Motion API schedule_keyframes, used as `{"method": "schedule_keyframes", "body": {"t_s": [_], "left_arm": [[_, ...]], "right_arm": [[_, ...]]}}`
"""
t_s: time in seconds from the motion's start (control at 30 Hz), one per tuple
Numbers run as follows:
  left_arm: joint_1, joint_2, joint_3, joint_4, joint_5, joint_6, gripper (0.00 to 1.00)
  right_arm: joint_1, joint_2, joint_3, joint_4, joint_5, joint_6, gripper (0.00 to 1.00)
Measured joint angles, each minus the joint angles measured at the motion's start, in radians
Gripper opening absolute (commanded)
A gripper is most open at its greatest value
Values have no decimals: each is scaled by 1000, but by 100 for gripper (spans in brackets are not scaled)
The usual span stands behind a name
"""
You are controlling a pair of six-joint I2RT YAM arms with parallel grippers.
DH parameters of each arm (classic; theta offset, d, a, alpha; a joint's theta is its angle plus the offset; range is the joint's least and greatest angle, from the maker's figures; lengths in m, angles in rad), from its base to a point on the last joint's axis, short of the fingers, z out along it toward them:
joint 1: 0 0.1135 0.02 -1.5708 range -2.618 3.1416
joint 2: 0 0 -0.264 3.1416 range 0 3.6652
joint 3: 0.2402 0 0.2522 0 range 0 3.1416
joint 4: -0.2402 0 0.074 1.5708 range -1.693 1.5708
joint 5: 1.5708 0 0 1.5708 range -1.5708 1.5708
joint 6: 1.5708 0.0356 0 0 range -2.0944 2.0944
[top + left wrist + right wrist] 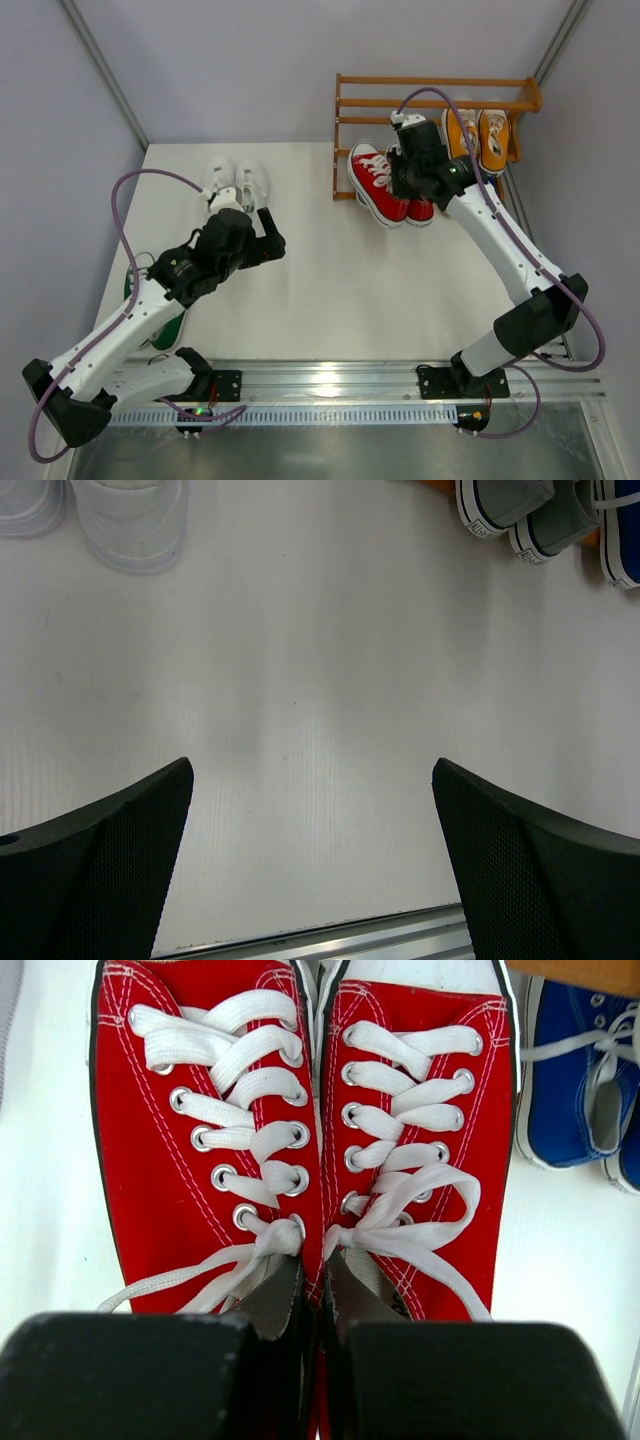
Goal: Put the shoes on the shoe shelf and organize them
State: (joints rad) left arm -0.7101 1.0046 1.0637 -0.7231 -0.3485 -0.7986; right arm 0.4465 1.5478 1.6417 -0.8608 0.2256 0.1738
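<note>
A pair of red shoes (200, 1130) with white laces fills the right wrist view, side by side. My right gripper (322, 1270) is shut on their two inner walls, pinched together at the openings. From above, the red shoes (378, 185) are at the front of the shoe shelf (430, 82), under the right gripper (408, 178). Two orange shoes (478, 135) rest on the shelf's right side. The white shoes (235, 180) stand on the table at the back left. My left gripper (272, 238) hangs open and empty near them, its fingers (100, 860) wide apart over bare table.
A blue shoe (575, 1080) lies just right of the red pair, by a wooden shelf edge (590, 972). Grey shoes (520, 510) show at the top right of the left wrist view. A green shoe (170, 330) peeks out under the left arm. A metal rail (330, 378) runs along the near edge.
</note>
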Motion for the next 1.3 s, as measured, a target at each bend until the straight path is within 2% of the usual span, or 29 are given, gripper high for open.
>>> {"method": "schedule_keyframes", "body": {"t_s": [0.23, 0.53, 0.83, 1.07, 1.3], "left_arm": [[8, 2, 0, -1, 1, 11, 100], [25, 20, 0, -2, 5, 25, 100], [45, 12, 0, -37, 3, 26, 99], [55, -26, 0, -56, -3, 24, 100], [65, -20, 0, -56, -5, 23, 100]], "right_arm": [[-10, -2, 19, 47, 45, -13, 4], [-43, 191, 96, 227, 147, -12, 4], [-55, 454, 283, 351, 192, -21, 4], [-85, 549, 473, 359, 186, -37, 4], [-142, 584, 573, 332, 166, -40, 4]]}}
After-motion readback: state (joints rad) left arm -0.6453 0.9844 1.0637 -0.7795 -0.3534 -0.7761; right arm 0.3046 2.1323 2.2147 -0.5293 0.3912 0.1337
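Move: The red shoes are already held, hanging from the right hand. Their free place on the rack's upper tier lies about 22 cm ahead of that hand, 2 cm to its right and roughly level. The orange shoes on that tier are some 19 cm ahead and 20 cm right; the grey shoes stand about 12 cm ahead, nearly in line and 20 cm below. From the left hand the free place is roughly 34 cm ahead, 29 cm right. The red shoes, still pinched together in the right hand's closed fingers, are carried some 21 cm forward into the upper tier: up slightly, sinking on the way in, then lifting about 5 cm as they drift a little right. Meanwhile the wrist tips the fingers up about 20 degrees and turns clockwise 15. The empty, open left hand drifts a couple of centimetres left. ##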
